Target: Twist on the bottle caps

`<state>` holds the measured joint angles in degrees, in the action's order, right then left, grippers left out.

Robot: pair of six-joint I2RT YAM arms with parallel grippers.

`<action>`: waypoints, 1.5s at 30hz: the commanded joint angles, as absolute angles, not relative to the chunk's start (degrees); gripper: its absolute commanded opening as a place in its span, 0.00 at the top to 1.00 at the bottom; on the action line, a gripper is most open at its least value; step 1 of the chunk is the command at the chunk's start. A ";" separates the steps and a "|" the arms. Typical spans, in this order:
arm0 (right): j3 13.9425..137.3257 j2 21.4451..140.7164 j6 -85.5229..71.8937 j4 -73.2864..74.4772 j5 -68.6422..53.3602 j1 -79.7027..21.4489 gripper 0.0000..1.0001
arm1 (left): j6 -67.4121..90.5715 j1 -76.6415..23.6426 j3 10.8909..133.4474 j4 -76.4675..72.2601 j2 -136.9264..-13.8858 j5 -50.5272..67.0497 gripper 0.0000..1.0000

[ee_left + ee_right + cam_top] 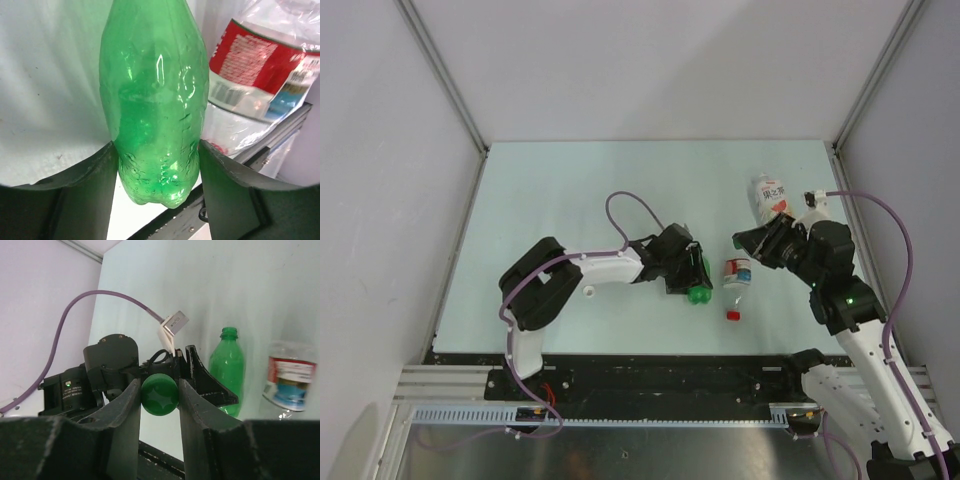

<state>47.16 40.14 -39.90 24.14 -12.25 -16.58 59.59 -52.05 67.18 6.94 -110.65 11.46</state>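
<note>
The small green bottle (pixel 155 100) lies on its side with no cap on its neck (pixel 229 333). My left gripper (pixel 159 147) is shut on its lower body, a finger pressed to each side. From above, that gripper (pixel 690 272) is just right of centre with the green bottle (pixel 699 293) at its tip. My right gripper (pixel 159 385) is shut on the green cap (pixel 159 394) and hovers right of the green bottle (pixel 745 243). The slim clear bottle (pixel 737 273) sits between the arms, with the red cap (pixel 732 315) at its near end. The white cap (pixel 588 292) lies by the left arm.
The wider clear bottle (pixel 769 198) sits at the back right, just behind my right gripper. The slim bottle's red label (pixel 250 60) is close on the right of the green bottle. The table's dark front rail (pixel 660 365) runs along the near edge.
</note>
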 commanded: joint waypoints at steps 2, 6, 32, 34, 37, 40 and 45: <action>49.04 40.22 -37.25 24.74 -12.28 -16.28 0.73 | 49.67 -51.96 70.56 14.12 -110.80 3.65 0.53; 49.05 40.13 -32.75 22.91 -16.70 -16.26 0.73 | 40.35 -51.94 69.37 15.02 -105.60 -2.42 0.75; 66.28 46.97 -0.68 33.70 -45.37 -29.78 0.74 | -6.45 -52.16 40.65 -2.05 -57.30 44.34 1.00; 66.95 48.28 0.44 35.87 -43.82 -32.27 0.74 | -7.33 -52.20 40.16 -2.03 -56.45 44.62 1.00; 67.79 50.00 2.06 38.50 -41.40 -35.30 0.74 | -8.36 -52.16 40.21 -1.77 -56.45 45.20 1.00; 68.38 50.96 2.87 40.02 -39.75 -37.15 0.74 | -9.14 -52.12 40.67 -1.56 -57.19 46.54 1.00; 68.59 52.18 3.71 41.43 -41.31 -38.49 0.74 | -9.14 -52.12 41.73 -1.27 -58.57 46.19 1.00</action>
<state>66.74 51.11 1.26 37.89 -41.67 -37.52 -7.11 -51.96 40.01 2.37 -58.46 43.16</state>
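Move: My left hand already grips the green bottle near its base, down on the table, with the bottle's middle some 5 cm ahead. The green cap in my right fingers is about 22 cm above and 8 cm right of my left hand, level fore and aft. From my right hand that bottle lies 5 cm ahead, 9 cm left and 22 cm below. The red-capped bottle lies about 9 cm right of my left hand and 1 cm ahead; the white cap is 25 cm left and 1 cm back. Keeping its pinch, my left hand first slides a little forward, then lifts the green bottle some 17 cm while swinging back and left, tipping it from lying to mouth up and rightward. My right hand, still pinching the cap, comes about 12 cm back and 10 cm left, rising then sinking partway, and turns roughly 60 degrees counter-clockwise to bring the cap to the mouth. ##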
